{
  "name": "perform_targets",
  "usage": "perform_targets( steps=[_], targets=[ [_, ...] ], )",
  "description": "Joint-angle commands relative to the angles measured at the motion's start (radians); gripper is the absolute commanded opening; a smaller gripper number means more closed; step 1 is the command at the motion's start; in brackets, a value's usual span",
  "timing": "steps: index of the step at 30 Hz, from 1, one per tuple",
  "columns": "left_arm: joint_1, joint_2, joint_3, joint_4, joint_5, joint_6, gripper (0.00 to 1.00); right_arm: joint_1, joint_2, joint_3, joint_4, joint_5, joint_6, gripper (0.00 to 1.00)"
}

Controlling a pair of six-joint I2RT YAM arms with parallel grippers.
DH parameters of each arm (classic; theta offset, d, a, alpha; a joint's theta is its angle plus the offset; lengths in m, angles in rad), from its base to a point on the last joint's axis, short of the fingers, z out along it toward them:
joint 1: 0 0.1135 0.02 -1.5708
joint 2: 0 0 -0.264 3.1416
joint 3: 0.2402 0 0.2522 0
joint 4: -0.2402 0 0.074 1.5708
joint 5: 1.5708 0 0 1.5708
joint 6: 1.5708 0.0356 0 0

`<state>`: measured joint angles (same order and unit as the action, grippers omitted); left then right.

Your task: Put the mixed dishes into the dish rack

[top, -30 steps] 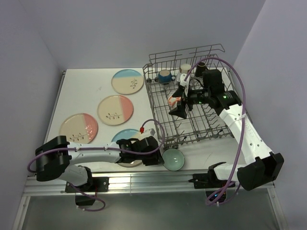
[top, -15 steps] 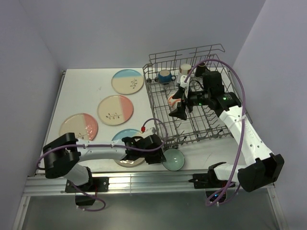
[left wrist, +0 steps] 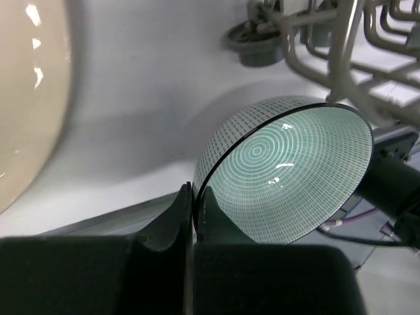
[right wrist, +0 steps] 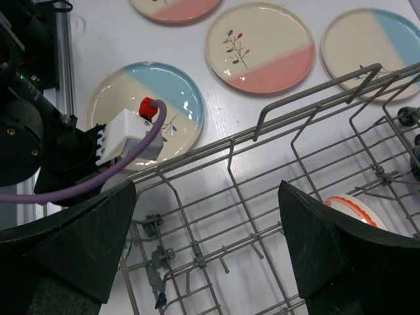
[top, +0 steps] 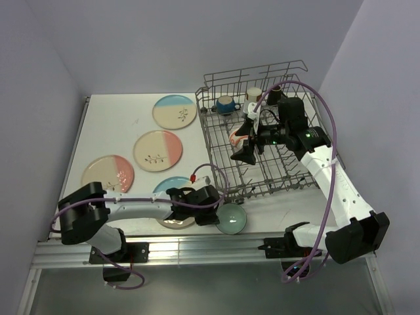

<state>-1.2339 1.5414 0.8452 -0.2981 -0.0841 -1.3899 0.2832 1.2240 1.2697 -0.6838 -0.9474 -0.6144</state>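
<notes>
My left gripper is shut on the rim of the pale teal bowl, which is tipped up off the white table just in front of the dish rack. My right gripper hangs open over the rack's floor, holding nothing. An orange-red bowl and a dark-blue mug sit inside the rack. Left of the rack lie several plates: blue, pink, pink, and a blue one partly under my left arm.
A pale cup and a dark mug stand at the rack's back. The rack's wheel and lower wires are close behind the tipped bowl. A metal rail runs along the table's near edge.
My left gripper has closed onto the teal bowl's rim, and the bowl has tipped and shifted slightly left. The right arm has hardly moved.
</notes>
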Motion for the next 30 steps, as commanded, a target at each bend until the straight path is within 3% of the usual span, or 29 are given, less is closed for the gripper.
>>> perform_targets(
  steps=[1,9,13,18,21,22,25,27,30],
  targets=[
    [-0.001,-0.118,-0.038,0.066,0.001,0.034,0.00,-0.007,-0.034,0.043,0.010,-0.033,0.005,0.96],
    [0.008,-0.404,-0.118,0.048,0.197,0.199,0.00,-0.009,-0.020,0.071,-0.108,-0.073,-0.136,0.97],
    [0.033,-0.555,-0.129,-0.030,0.361,0.279,0.00,-0.003,0.000,0.111,-0.229,-0.116,-0.331,0.99],
    [0.105,-0.728,-0.081,-0.134,0.458,0.405,0.00,0.017,0.023,0.175,-0.353,-0.122,-0.520,1.00],
    [0.241,-0.756,-0.048,-0.162,0.565,0.440,0.00,0.022,0.038,0.217,-0.463,-0.145,-0.655,1.00],
    [0.333,-0.744,-0.044,-0.159,0.614,0.448,0.00,0.024,0.046,0.246,-0.506,-0.155,-0.803,1.00],
    [0.457,-0.699,-0.035,-0.134,0.780,0.468,0.00,0.036,0.065,0.296,-0.669,-0.175,-1.112,1.00],
    [0.488,-0.630,-0.018,-0.127,0.864,0.485,0.00,0.054,0.075,0.332,-0.759,-0.163,-1.238,1.00],
    [0.516,-0.532,0.040,-0.137,0.943,0.522,0.00,0.126,0.065,0.338,-0.761,-0.121,-1.321,1.00]
  ],
)
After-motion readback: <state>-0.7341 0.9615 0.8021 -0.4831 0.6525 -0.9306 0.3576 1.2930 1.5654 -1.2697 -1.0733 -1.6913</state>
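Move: The left hand already pinches the left rim of the green bowl, whose middle lies about 5 cm to its right and 1 cm back; the open right gripper it goes to is roughly 16 cm ahead, 5 cm right and 24 cm higher. The near plate lies 16 cm left, 5 cm ahead and 4 cm below; the rack's near left corner is 8 cm ahead, 3 cm right. From the right hand, the green bowl is some 17 cm straight back and 25 cm down, the orange bowl 14 cm straight ahead and 22 cm down. Lifting the green bowl by its pinched rim, the left hand climbs some 16 cm towards the right gripper while shifting about 8 cm left, bowing back some 6 cm and then forward again as its fingers swing up to point more to the right. The right hand, wide open and still pointing left, draws about 5 cm back and 4 cm up, rolling nearly 50 degrees about its fingers. ##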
